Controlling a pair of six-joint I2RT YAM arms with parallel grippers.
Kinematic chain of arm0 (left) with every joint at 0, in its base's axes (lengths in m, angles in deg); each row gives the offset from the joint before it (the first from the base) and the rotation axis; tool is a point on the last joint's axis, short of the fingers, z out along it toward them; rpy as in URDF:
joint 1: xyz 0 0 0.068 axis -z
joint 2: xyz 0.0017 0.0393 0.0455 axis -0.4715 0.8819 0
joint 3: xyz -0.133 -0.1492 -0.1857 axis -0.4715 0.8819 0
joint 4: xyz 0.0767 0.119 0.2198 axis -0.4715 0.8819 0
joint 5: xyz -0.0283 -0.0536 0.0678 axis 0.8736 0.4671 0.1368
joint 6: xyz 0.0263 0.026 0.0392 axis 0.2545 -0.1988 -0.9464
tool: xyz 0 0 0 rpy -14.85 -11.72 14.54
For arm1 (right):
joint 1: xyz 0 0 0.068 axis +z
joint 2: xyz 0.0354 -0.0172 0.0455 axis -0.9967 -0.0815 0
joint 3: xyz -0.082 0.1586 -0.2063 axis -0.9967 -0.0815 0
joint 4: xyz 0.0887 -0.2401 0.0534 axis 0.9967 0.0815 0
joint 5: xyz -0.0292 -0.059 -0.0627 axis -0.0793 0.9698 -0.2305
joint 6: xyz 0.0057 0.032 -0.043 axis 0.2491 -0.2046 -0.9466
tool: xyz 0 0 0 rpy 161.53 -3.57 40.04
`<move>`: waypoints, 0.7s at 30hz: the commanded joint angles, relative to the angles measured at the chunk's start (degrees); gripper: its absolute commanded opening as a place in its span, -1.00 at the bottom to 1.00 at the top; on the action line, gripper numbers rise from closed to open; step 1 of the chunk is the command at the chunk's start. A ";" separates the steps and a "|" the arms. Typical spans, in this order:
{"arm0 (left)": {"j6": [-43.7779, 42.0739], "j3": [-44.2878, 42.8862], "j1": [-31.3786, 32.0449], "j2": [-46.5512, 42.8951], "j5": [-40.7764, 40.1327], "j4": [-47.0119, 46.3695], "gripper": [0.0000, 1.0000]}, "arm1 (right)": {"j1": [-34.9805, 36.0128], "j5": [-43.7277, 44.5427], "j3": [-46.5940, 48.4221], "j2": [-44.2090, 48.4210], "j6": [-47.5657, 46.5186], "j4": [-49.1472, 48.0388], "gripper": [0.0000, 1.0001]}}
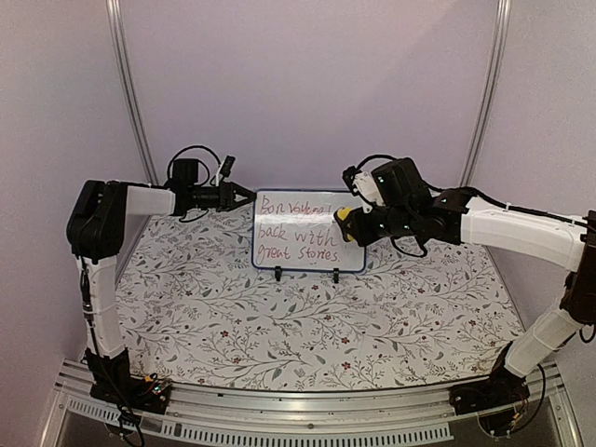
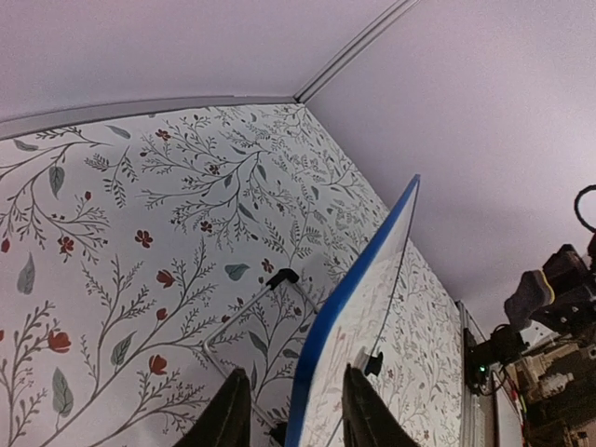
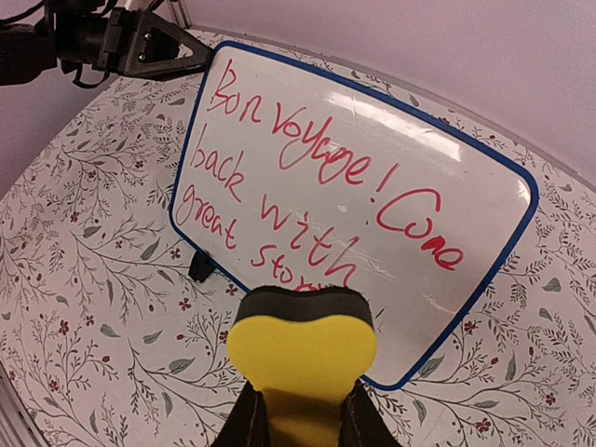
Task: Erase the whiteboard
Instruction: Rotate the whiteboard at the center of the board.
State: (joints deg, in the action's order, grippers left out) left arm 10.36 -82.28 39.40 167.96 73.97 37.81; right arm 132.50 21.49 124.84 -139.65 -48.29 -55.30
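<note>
The whiteboard (image 1: 303,244) stands upright on two black feet at the back middle of the table, with red handwriting across its face (image 3: 372,186). My left gripper (image 1: 247,196) is at the board's top left corner. In the left wrist view its jaws (image 2: 294,372) straddle the blue edge of the whiteboard (image 2: 363,307), open, with a gap still showing on one side. My right gripper (image 3: 303,400) is shut on a yellow sponge eraser (image 3: 303,349) with a dark pad. It holds the eraser (image 1: 345,214) at the board's right part, over the upper writing.
A floral-patterned cover (image 1: 279,326) spreads over the table. The lilac back wall (image 1: 307,84) rises close behind the board, with metal posts (image 1: 130,93) at both sides. A wire stand with a black foot (image 2: 282,277) props the board from behind. An aluminium rail (image 1: 307,405) runs along the near edge.
</note>
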 commanded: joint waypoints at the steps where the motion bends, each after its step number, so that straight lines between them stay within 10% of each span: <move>1: 0.19 -1.34 0.66 0.88 1.34 -1.87 -0.37 | -0.02 0.63 1.46 -0.67 -0.65 -0.06 -0.75; 21: 6.83 8.43 2.19 -8.05 -0.90 -6.16 -0.84 | -0.16 0.93 1.17 -0.94 -0.69 -0.15 -0.74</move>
State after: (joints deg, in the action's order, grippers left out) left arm 14.82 -76.66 40.01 164.86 74.06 34.24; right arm 132.50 21.68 124.84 -140.11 -48.73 -55.26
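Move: Right at the left fingertips, some 2 cm to the right and between the half-open fingers, is the whiteboard's upper left corner. The whiteboard's middle lies about 15 cm right, 5 cm back and 8 cm lower, and the eraser, held by the right hand, is about 24 cm right, 14 cm back and 6 cm higher. From the right hand, the whiteboard's middle is some 12 cm ahead, 9 cm left and 14 cm below. Closing from about a third open to nearly shut, the left fingers pinch the whiteboard's upper left edge near the corner while the hand hardly shifts. Then the hand draws back towards the robot about 2 cm, fingers still pointing right, starting to swing that side of the board with it. The right hand stays in place, keeping its hold on the eraser above and in front of the board. ##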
